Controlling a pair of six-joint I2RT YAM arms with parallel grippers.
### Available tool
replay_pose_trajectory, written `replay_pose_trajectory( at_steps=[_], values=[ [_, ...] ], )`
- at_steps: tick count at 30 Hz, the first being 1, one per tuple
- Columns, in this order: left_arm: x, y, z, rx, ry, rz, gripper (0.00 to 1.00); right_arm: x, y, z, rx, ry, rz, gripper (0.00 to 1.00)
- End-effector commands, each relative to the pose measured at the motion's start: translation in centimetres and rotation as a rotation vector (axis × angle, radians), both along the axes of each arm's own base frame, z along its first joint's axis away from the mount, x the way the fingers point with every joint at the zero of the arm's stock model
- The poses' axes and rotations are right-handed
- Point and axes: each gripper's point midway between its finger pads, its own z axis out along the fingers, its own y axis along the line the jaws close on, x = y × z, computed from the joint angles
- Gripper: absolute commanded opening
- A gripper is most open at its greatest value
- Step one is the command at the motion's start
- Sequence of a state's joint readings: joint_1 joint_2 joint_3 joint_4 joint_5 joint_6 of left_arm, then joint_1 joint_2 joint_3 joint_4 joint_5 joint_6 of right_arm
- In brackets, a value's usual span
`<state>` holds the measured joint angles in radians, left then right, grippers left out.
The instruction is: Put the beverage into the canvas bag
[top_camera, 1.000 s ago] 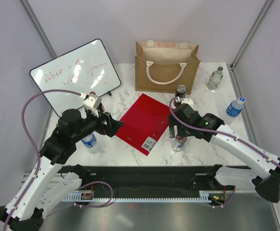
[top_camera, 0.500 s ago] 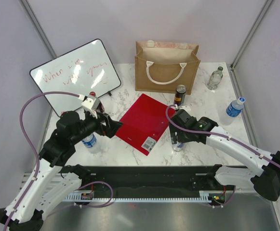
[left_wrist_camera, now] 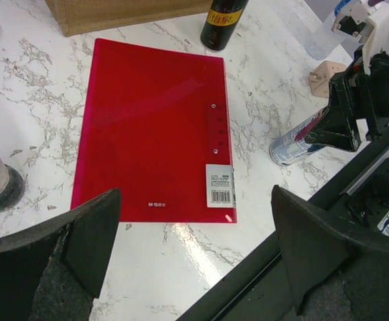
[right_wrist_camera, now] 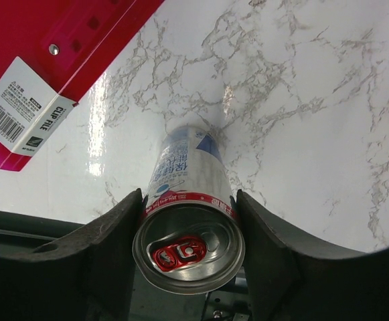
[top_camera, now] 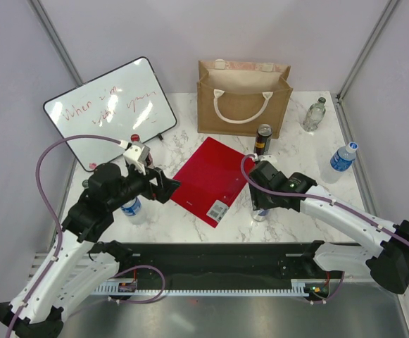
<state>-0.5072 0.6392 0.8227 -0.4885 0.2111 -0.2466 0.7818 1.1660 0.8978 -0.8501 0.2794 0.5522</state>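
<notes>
The beverage, a slim silver can [right_wrist_camera: 187, 194] with a red tab, stands on the marble near the front edge. My right gripper [right_wrist_camera: 189, 202] is shut on it just under the rim, one finger on each side; from above the can [top_camera: 261, 213] mostly hides under that gripper [top_camera: 260, 204]. The tan canvas bag [top_camera: 243, 98] with white loop handles stands upright at the back centre, well away from the can. My left gripper [left_wrist_camera: 194, 200] hangs open and holds nothing, over the near corner of a red folder; from above it [top_camera: 166, 187] sits at the folder's left edge.
A red clip file [top_camera: 213, 179] lies between the arms. A dark can [top_camera: 263, 138] stands in front of the bag. A whiteboard [top_camera: 109, 109] leans at back left. A glass bottle [top_camera: 315, 114] and a water bottle [top_camera: 341, 158] stand at right; another bottle [top_camera: 130, 206] stands under the left arm.
My right gripper came down toward the front over the silver can and closed on it. The left arm barely shifted and stayed open.
</notes>
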Motion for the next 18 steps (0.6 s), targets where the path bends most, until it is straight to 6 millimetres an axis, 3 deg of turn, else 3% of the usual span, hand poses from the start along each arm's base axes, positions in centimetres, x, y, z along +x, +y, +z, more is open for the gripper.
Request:
replay_pose_trajectory(
  at_steps=[1, 3, 5, 9, 10, 12, 13, 15, 16, 17, 18],
  values=[
    [0.6, -0.1, 0.6, -0.030, -0.044, 0.018, 0.99, 1.1, 0.4, 2.8, 0.017, -0.064, -0.014, 0.33],
    [0.7, 0.0, 0.2, -0.026, -0.041, 0.020, 0.99, 1.3, -0.1, 3.5, -0.011, -0.068, -0.025, 0.24],
    [0.6, 0.0, 0.2, -0.026, -0.043, 0.018, 0.99, 2.2, -0.1, 5.6, -0.014, -0.114, -0.041, 0.00],
    [0.4, 0.1, 0.1, -0.029, -0.049, 0.017, 0.99, 3.6, 0.2, 9.9, -0.021, -0.179, -0.041, 0.00],
    [0.3, 0.0, 0.0, -0.030, -0.046, 0.014, 0.99, 4.7, 0.7, 12.7, 0.012, -0.236, -0.052, 0.00],
    [0.1, -0.1, 0.1, -0.041, -0.048, 0.001, 0.99, 6.1, 0.7, 14.8, -0.021, -0.278, -0.070, 0.00],
    [0.0, -0.2, 0.2, -0.044, -0.051, -0.004, 0.99, 7.1, 1.1, 18.0, 0.014, -0.346, -0.080, 0.00],
    [-0.1, -0.1, 0.2, -0.043, -0.054, -0.006, 0.99, 9.1, 1.1, 20.4, -0.023, -0.421, -0.117, 0.00],
    [-0.2, -0.1, 0.3, -0.046, -0.058, -0.007, 0.99, 10.1, 1.5, 23.8, 0.001, -0.498, -0.105, 0.00],
    [-0.2, -0.1, 0.2, -0.044, -0.059, -0.006, 0.99, 11.6, 1.7, 24.6, -0.040, -0.536, -0.126, 0.00],
    [-0.3, -0.1, 0.3, -0.048, -0.064, -0.008, 0.99, 12.6, 2.0, 28.3, 0.011, -0.622, -0.153, 0.00]
  ],
)
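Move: The right hand already has the silver-and-red drink can between its fingers near the lid, the can still standing on the table. The canvas bag's middle lies about 38 cm ahead of this hand and 6 cm to its left, some 3 cm higher; the dark can stands about 23 cm ahead, almost in line, and the red folder's middle about 12 cm ahead and 18 cm left. From the left hand the bag is roughly 37 cm ahead and 27 cm to the right, 12 cm lower. Keeping its pinch on the drink can without changing the grip, the right hand lingers briefly at the table and then lifts faster and faster, about 19 cm up. As it climbs it also swings forward some 9 cm and a little left, towards the canvas bag and still short of the dark can, while the wrist tilts the fingers about 20 degrees up and outward. ##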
